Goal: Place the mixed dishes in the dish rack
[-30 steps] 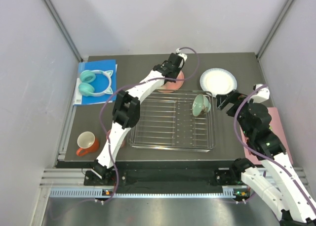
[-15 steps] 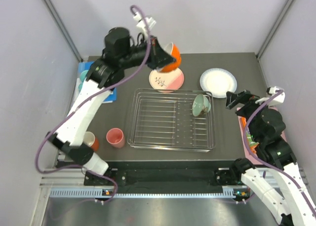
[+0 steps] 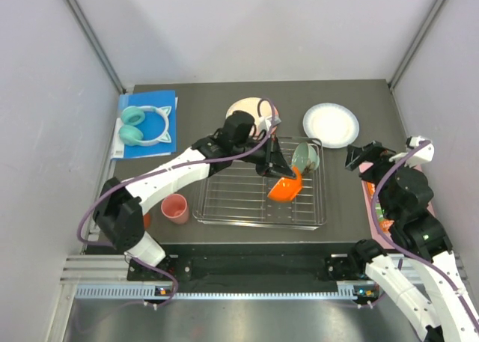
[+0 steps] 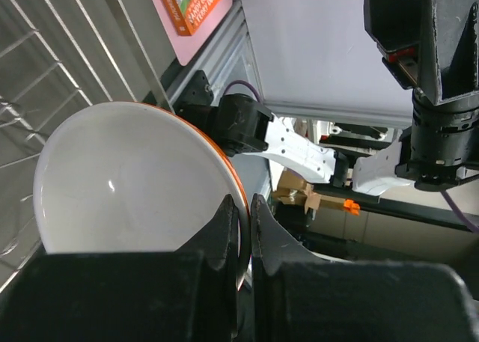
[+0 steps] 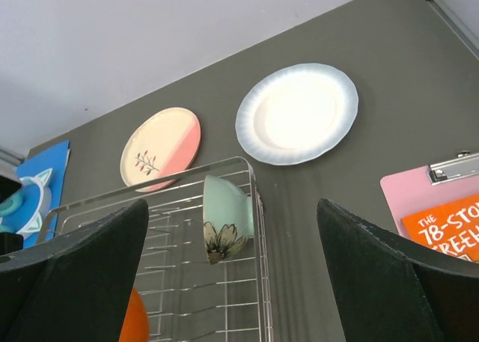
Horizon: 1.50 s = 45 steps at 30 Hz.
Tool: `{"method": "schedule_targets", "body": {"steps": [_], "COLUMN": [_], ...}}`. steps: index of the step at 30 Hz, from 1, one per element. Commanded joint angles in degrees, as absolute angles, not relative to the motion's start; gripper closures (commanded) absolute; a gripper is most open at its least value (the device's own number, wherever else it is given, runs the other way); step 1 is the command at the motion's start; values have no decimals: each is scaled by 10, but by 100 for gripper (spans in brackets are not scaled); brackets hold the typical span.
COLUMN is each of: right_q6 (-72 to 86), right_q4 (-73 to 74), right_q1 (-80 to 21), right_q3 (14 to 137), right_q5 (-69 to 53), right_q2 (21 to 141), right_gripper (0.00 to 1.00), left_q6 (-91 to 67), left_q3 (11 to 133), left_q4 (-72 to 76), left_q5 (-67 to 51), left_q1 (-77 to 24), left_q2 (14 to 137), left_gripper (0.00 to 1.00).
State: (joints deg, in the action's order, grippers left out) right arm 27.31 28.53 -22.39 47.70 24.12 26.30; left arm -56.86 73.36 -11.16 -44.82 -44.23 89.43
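Note:
My left gripper [image 3: 275,170] is shut on the rim of the orange bowl [image 3: 285,187]. It holds the bowl tilted just over the right half of the dish rack [image 3: 258,222]. In the left wrist view both fingers pinch the orange rim at my left gripper [image 4: 243,203], and the bowl's white inside [image 4: 127,177] faces the camera. A mint-green bowl [image 3: 304,159] lies on its side in the rack's far right corner. The pink-and-cream plate [image 3: 247,108] and the white plate [image 3: 331,124] lie flat behind the rack. The pink cup [image 3: 174,208] stands left of the rack. My right gripper [image 3: 361,157] hangs open to the right, holding nothing.
Teal headphones [image 3: 144,125] lie on a blue board [image 3: 150,102] at the far left. A pink clipboard [image 5: 441,196] with an orange book [image 5: 449,230] lies right of the rack, under my right arm. Grey walls close in the table on three sides.
My left arm lifted the orange bowl off the pink-and-cream plate, then swung it down over the rack's right half. My right gripper drew back slightly to the right, still open.

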Motion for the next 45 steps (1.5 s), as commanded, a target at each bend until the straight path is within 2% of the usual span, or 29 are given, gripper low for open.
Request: {"method": "schedule_targets", "body": {"steps": [1,10,23,37,39,41,42,45], "right_q6": [291,288,293,287,290,292,293,291], "right_q4": [292,307,354,371,371,372,373,376], "right_q1": [-229,-229,-228,-229,-229,-229,-229,-228], "right_q3": [492,489,508,504,504,503,503,503], "right_q5": [258,251,245,246,245,243,243,245], "right_q2": [253,240,210,211,211,210,210,210], "right_gripper": [7,7,6,5,5,5,5,4], "left_q6": [-637,-661,-639,-660,-661,-659,-659,-656], "left_q3": [756,779,845,735,749,758,765,767], "left_q4": [12,16,5,32,33,33,30,25], "left_q5": [-444,-410,-370,-359,-360,-360,-361,-359], "left_q1": [-482,-554,-558,-522,-519,-517,-516,-516], "left_q2": [904,967,1057,1019,1025,1032,1034,1030], "left_gripper": [100,100,100,100,87,59,40,22]}}
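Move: The left hand still holds the orange bowl by its rim, the bowl hanging to the hand's near side. Its place, the near right-hand part of the dish rack, lies about 6 cm back, 8 cm right and 16 cm below that hand. The green bowl stands in the rack 9 cm ahead, 8 cm right and 16 cm down; the white plate lies about 25 cm ahead, 20 cm right and 25 cm down. From the right hand that place is some 10 cm back, 14 cm left and 20 cm below. Carry the orange bowl right with the left gripper, drawing back about 5 cm at first, then sink some 10 cm into the rack's near right corner while easing forward again and finally a little left. Then open the fingers to free the rim. Draw the open, empty right hand back about 3 cm. ##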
